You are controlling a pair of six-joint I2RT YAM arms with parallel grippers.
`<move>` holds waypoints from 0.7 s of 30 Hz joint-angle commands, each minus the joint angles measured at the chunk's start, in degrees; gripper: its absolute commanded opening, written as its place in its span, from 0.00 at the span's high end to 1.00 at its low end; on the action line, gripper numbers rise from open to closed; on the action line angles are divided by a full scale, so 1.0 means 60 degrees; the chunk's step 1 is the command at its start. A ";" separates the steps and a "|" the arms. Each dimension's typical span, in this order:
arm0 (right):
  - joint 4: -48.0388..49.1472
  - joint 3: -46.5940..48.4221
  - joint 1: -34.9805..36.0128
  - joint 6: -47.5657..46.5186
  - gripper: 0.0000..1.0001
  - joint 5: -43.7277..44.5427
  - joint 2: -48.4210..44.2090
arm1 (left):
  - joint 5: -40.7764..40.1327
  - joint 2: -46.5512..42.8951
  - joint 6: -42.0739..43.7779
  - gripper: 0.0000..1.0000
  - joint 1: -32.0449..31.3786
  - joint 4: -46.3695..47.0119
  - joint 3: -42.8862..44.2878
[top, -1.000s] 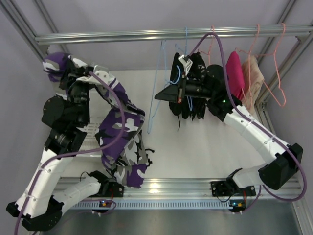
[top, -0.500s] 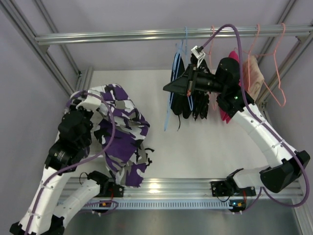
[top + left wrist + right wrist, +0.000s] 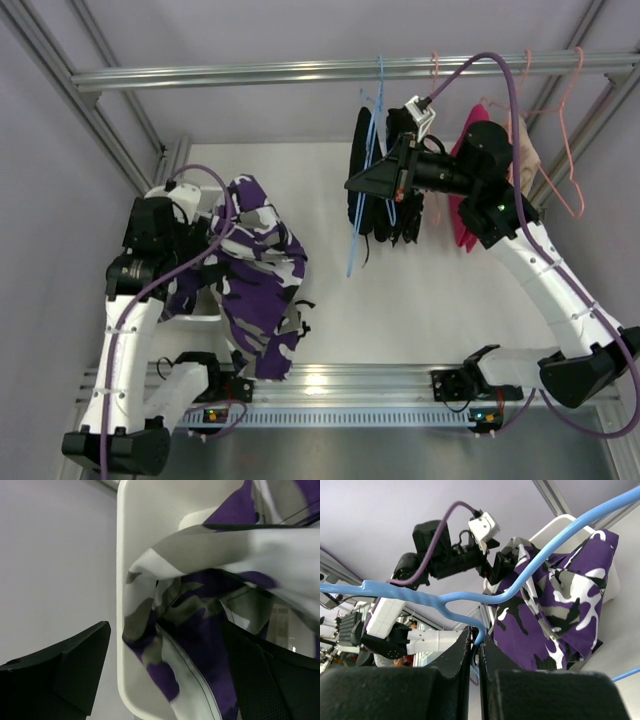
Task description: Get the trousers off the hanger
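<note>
The camouflage trousers (image 3: pixel 255 285) are off the hanger and lie draped over my left wrist and a white basket (image 3: pixel 131 540) at the left. My left gripper (image 3: pixel 165 630) is open, with camouflage fabric (image 3: pixel 200 645) lying loose between its spread fingers (image 3: pixel 70 670). My right gripper (image 3: pixel 352 185) is shut on the bare blue hanger (image 3: pixel 352 250) close under the rail; in the right wrist view the blue hanger wire (image 3: pixel 420 597) runs down into its shut jaws. The black trousers (image 3: pixel 405 215) hang just behind the right gripper.
A metal rail (image 3: pixel 250 73) crosses the back. A bright pink garment (image 3: pixel 462 200), a beige garment (image 3: pixel 520 150) and pink hangers (image 3: pixel 572 150) hang to the right. Frame posts stand at both sides.
My left arm has swung down and in, lowering the camouflage trousers onto the basket. My right gripper has lifted the blue hanger up and right, toward the rail.
</note>
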 commanded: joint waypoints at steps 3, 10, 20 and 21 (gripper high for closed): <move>0.0629 0.0500 -0.0211 -0.0733 1.00 -0.0157 -0.0681 | 0.2486 0.0415 -0.0282 0.01 0.0827 -0.0846 0.2025; 0.0541 0.0427 -0.0255 -0.0836 1.00 -0.0201 -0.0857 | 0.5895 0.0576 0.0579 0.01 0.1108 -0.2134 0.4688; 0.0321 0.0075 -0.0972 -0.0983 1.00 -0.0113 -0.1355 | 0.8803 0.0520 0.6879 0.01 0.0086 -0.6606 0.4935; 0.0306 0.0061 -0.1060 -0.0997 1.00 -0.0099 -0.1472 | 0.8700 0.0519 0.6925 0.01 -0.0236 -0.6591 0.4829</move>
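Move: The left hand is open above the left part of the basket. The trousers draped over the basket's right rim lie about 17 cm to its right, 4 cm back and 18 cm below; the basket's middle is some 3 cm ahead, 4 cm right and 20 cm down. From the right hand, which is shut on the blue hanger, the black garments hang roughly 10 cm ahead, 5 cm right and 12 cm lower. Up and then across to the right, the open left hand leaves the trousers: it climbs about 14 cm, swings some 12 cm right towards the basket's right rim, drawing a little back and turning clockwise some 55 degrees, and starts to sink at the end. The right hand keeps its pinch on the empty blue hanger and eases it about 3 cm right, towards the black garments. ##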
